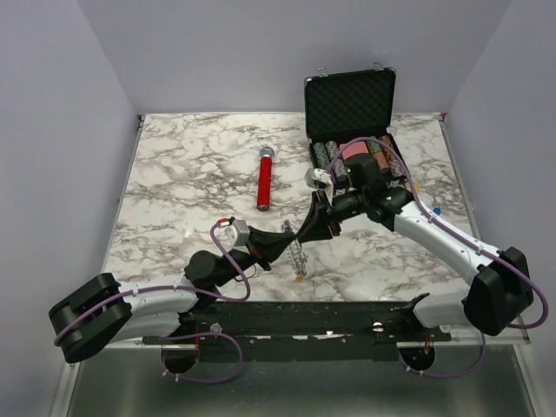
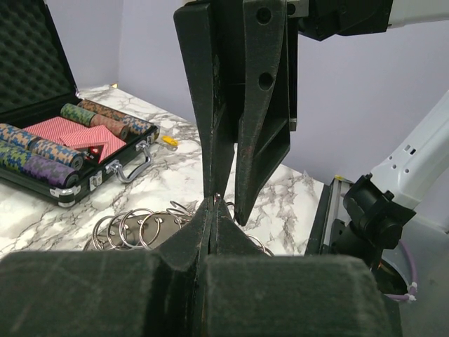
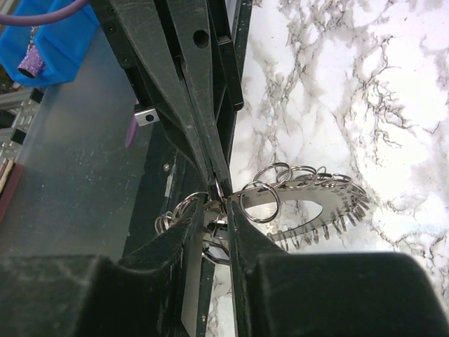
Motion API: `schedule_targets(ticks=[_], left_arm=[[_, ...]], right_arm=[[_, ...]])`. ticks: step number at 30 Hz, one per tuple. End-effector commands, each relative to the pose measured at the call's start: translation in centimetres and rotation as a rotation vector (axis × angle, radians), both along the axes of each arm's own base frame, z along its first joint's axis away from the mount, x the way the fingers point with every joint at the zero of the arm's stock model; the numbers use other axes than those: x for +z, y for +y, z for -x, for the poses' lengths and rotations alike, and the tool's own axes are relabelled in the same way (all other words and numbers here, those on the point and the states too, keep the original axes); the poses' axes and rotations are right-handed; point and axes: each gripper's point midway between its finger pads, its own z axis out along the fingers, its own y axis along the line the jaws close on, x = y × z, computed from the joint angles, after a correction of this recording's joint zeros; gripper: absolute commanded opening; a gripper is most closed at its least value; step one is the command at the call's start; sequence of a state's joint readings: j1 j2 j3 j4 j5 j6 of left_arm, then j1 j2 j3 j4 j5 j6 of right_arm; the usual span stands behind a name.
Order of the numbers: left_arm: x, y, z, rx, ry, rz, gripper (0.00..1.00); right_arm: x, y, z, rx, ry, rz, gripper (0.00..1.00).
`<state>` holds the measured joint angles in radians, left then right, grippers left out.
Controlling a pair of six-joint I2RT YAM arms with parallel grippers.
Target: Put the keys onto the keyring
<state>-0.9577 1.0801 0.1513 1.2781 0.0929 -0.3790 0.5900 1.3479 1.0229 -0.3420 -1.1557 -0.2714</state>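
The keyring (image 1: 297,254) hangs between both grippers over the table's front middle, with its yellow tag at the bottom. It is a flat jagged metal loop strung with several split rings (image 3: 309,203), and some of those rings show behind my left fingers (image 2: 130,226). My left gripper (image 2: 212,202) is shut, pinching the loop's upper end. My right gripper (image 3: 217,210) meets it tip to tip. Its jaws stand a narrow gap apart, with the loop's end and a clasp between them. No key shows clearly. A tiny blue speck (image 1: 437,210) lies by the right forearm.
An open black case (image 1: 347,104) of poker chips and red cards stands at the back right. A red-handled microphone (image 1: 264,178) lies at mid-table. A small yellow piece (image 2: 168,140) lies beside the case. The table's top is directly below the grippers.
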Motion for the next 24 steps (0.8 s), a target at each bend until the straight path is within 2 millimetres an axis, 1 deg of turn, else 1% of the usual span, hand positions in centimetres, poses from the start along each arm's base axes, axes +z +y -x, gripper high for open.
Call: schedule_targets(ticks=[1,5,8,11,12,14,15,18,22,23,24], left_arm=[[7.8,2.1,1.2,0.016,-0.179,0.251,0.0],[7.8,2.0,1.2,0.015,-0.176,0.249,0.0],[7.7,1.9,1.2,0.01,-0.173,0.248,0.0],[7.4,1.7,1.3,-0.003,-0.163,0.235,0.0],[7.1,1.6,1.5,-0.011,-0.159,0.225,0.02],[6.5,1.8,1.7,-0.014,-0.142,0.204,0.19],[5.9,1.9,1.8,-0.016,-0.129,0.182,0.29],[4.6,2.6,2.2,-0.014,-0.103,0.116,0.55],[2.8,3.2,3.3,-0.033,-0.092,-0.062,0.69],[3.0,3.6,3.6,-0.034,-0.109,-0.108,0.73],[2.2,3.8,3.8,-0.039,-0.104,-0.183,0.76]], right_arm=[[-0.7,0.1,0.0,0.001,-0.006,0.012,0.26],[-0.5,0.1,0.2,0.01,-0.005,0.004,0.17],[-0.2,0.2,0.3,0.02,0.0,-0.007,0.01],[0.0,0.2,0.2,0.019,-0.004,-0.002,0.0],[-0.1,0.1,0.2,0.027,-0.021,0.002,0.0],[0.0,-0.2,0.2,0.041,-0.064,0.014,0.0],[0.0,-0.3,0.2,0.042,-0.069,0.023,0.0],[-0.2,-0.6,0.1,0.045,-0.095,0.045,0.0],[-0.5,-0.9,0.1,0.055,-0.12,0.074,0.0],[-0.8,-1.0,0.0,0.064,-0.139,0.092,0.0],[-1.0,-1.2,0.1,0.079,-0.164,0.124,0.0]])
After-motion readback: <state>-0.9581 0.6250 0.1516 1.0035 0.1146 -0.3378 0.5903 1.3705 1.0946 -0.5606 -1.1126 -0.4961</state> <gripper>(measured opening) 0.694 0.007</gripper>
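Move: The left fingers already pinch the top of the keyring, which hangs under them with its middle about 5 cm below. The parted right fingers face them at that same upper rim, so the keyring's middle is also some 5 cm below the right hand. From the right hand, the red microphone lies about 33 cm ahead, 8 cm left; the chip case some 37 cm ahead, 20 cm right; both about 20 cm lower. The right hand shuts its part-open fingers on the top of the keyring while the left keeps its pinch. Only then does the left open wide, let go and draw up and out to its left and somewhat back, about 8 cm away from the keyring. The right keeps its grip, sinking about 1 cm and tipping slightly. ##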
